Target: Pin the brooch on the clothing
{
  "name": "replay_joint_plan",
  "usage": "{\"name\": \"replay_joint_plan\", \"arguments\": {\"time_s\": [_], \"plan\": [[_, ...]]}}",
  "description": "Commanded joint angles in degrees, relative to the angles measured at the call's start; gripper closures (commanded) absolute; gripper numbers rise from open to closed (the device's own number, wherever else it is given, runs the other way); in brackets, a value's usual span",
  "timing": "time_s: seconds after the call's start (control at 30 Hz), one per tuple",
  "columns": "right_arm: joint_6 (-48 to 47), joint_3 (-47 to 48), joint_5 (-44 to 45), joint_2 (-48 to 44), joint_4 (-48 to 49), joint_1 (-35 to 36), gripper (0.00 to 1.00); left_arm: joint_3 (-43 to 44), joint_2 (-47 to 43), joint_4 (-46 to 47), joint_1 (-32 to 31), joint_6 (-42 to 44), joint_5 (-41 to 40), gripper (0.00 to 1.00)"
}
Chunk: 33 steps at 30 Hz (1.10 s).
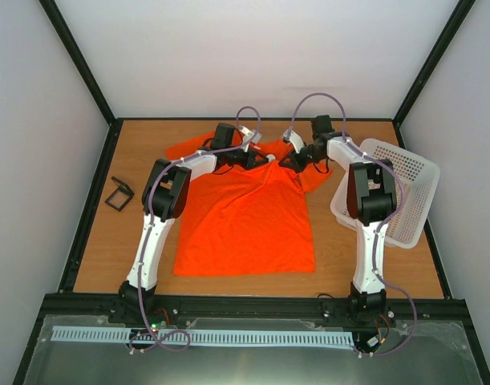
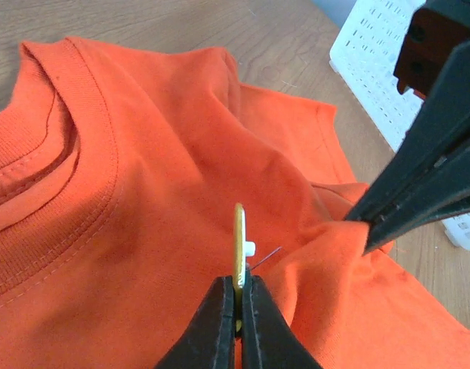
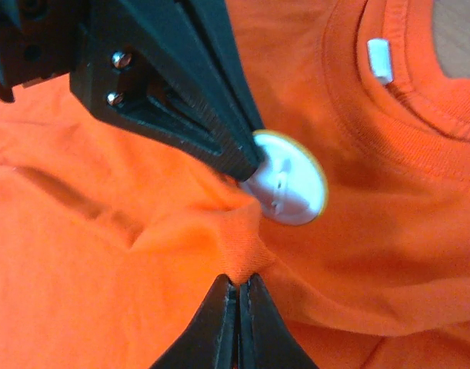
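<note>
The clothing, an orange T-shirt (image 1: 245,224), lies flat on the table with its collar at the far end. My left gripper (image 2: 240,286) is shut on the brooch (image 2: 239,238), a thin golden disc held edge-on just above the shirt (image 2: 142,192) below the collar. A white clasp and a thin pin stick out of it to the right. In the right wrist view the brooch (image 3: 290,184) shows its white back. My right gripper (image 3: 238,283) is shut on a raised fold of the shirt (image 3: 104,254), right beside the brooch. From above, both grippers (image 1: 265,159) (image 1: 288,163) meet near the collar.
A white perforated basket (image 1: 409,204) stands tilted at the right, close to the right arm. A small black square box (image 1: 119,195) lies on the wooden table at the left. A white label (image 3: 379,60) sits inside the collar.
</note>
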Motion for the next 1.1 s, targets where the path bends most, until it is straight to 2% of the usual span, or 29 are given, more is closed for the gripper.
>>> {"name": "replay_joint_plan", "arguments": {"time_s": [0.0,0.37,0.5,0.63,0.77,0.87,0.97,1.07], "plan": [[-1.21,-3.85,-0.32,-3.38,1.54,0.26,0.97,2.36,0.57,-0.77,0.46,1.11,0.40,0.99],[-2.08,-2.41,2.52,-1.79,0.82,0.26,0.98,0.93,-1.09,0.83,0.59,0.49,2.55,0.99],[-5.83,-0.26,5.57,-0.32,-4.79,0.46,0.97,0.22,-1.63,0.15,0.59,1.25,1.66,0.99],[-7.59,-9.82,11.62,-4.72,-0.52,1.85,0.86,0.70,-1.38,-0.65,0.68,2.31,1.02,0.99],[-7.80,-11.88,14.57,-5.14,-0.03,2.61,0.86,2.13,-0.63,-1.80,0.77,2.63,1.51,0.99],[-6.24,-10.79,12.55,-5.60,0.59,2.31,0.78,2.31,-0.71,-2.11,0.77,2.68,2.19,0.99],[-3.87,-9.97,9.43,-6.23,2.06,2.01,0.65,2.17,-0.78,-2.19,0.77,2.73,2.20,0.99],[-3.50,-9.67,8.38,-6.48,3.20,1.86,0.59,2.02,-0.78,-2.30,0.77,3.15,1.79,0.99]]}}
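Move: The right fingers already pinch the raised fold of orange clothing; the ridge they head down to lies about 4 cm back, 1 cm to the right and 6 cm below that hand. From there the brooch, pin side showing, is some 3 cm to the left and 3 cm ahead, about level; the collar is 6 cm ahead and 4 cm left, the sleeve 10 cm right and 4 cm back, both on the table. From the left hand, still gripping the brooch, the pinched fold is about 5 cm right and 3 cm back. The right hand first draws the pinched fold some 1.5 cm back and down, away from the brooch, and eases partly forward again. It then drops down and back, ending about 5 cm below and 4 cm behind where it began, fingers tipping some 10 degrees steeper and opening to let go, and comes to sit astride the lower ridge, while the left hand holds the brooch almost still, its pin towards the clothing. ##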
